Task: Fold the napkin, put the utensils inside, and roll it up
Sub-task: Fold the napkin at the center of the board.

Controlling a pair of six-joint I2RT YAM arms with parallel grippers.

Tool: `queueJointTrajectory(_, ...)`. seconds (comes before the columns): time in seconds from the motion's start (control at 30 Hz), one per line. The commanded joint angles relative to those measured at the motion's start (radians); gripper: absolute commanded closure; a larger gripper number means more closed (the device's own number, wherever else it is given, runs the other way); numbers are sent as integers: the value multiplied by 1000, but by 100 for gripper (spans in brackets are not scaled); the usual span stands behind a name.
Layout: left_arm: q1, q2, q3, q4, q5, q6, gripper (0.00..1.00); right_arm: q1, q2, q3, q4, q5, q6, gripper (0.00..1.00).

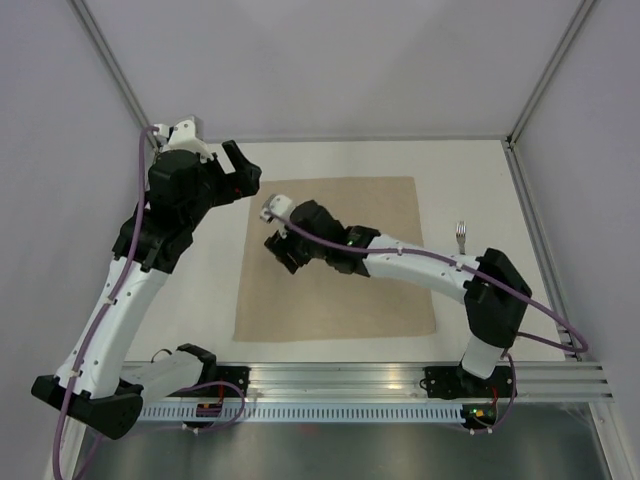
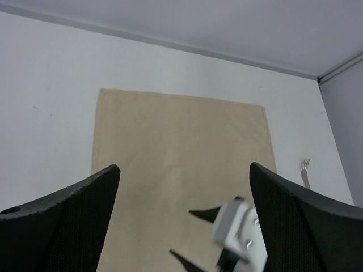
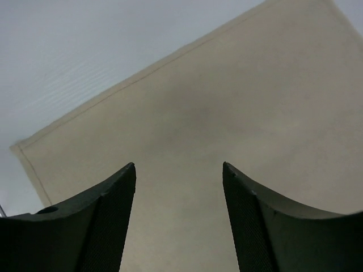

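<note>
The beige napkin (image 1: 340, 300) lies flat and unfolded on the white table. To its right lies a fork (image 1: 461, 235): its silvery tines show and my right arm covers its handle. My left gripper (image 1: 245, 172) hangs open above the napkin's far-left corner, holding nothing. My right gripper (image 1: 280, 255) is open low over the left part of the napkin, also holding nothing. In the left wrist view the napkin (image 2: 181, 141) spreads ahead between the open left gripper (image 2: 184, 166), with the fork (image 2: 304, 169) at the right. The right wrist view shows the open right gripper (image 3: 179, 164) over bare napkin (image 3: 227, 102).
White walls with metal corner posts (image 1: 115, 75) close in the table on three sides. A metal rail (image 1: 380, 385) holding both arm bases runs along the near edge. My right arm (image 1: 420, 265) stretches across the napkin's right half.
</note>
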Motion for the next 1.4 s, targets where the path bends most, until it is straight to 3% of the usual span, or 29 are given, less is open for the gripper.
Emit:
queueJointTrajectory(0.0,-1,-22,44,-37,-7,-20,1,115,54,13,36,60,-26,32)
queueJointTrajectory(0.2,-1,-36,47,-54,-30,-24,1,283,174,54,88,68,-48,37)
queueJointTrajectory(0.47,-1,-85,104,-73,-84,-31,0,376,327,162,110,66,-14,47)
queueJointTrajectory(1.0,-1,-116,78,-114,-133,-55,0,444,423,214,82,198,109,57)
queueJointTrajectory(1.37,-1,-102,66,-119,-136,-52,0,478,469,249,50,220,144,58)
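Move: The napkin lies flat and open. Its near-left corner is about 16 cm back from the right hand, 15 cm to its left and 17 cm below. The table's near rail runs some 6 cm back of that corner, while the napkin's middle is about 5 cm ahead of the right hand and 6 cm to its right, down at table height. From the left hand the same corner is roughly 19 cm back, 8 cm left and 36 cm below. Sweep the right gripper quickly back, left and down over the napkin to its near-left corner, about 25 cm in all, turning it slightly counter-clockwise. Narrow the fingers to under half open, then sink the last 3 cm more slowly. Meanwhile ease the empty, wide-open left gripper a few centimetres back, left and up. ##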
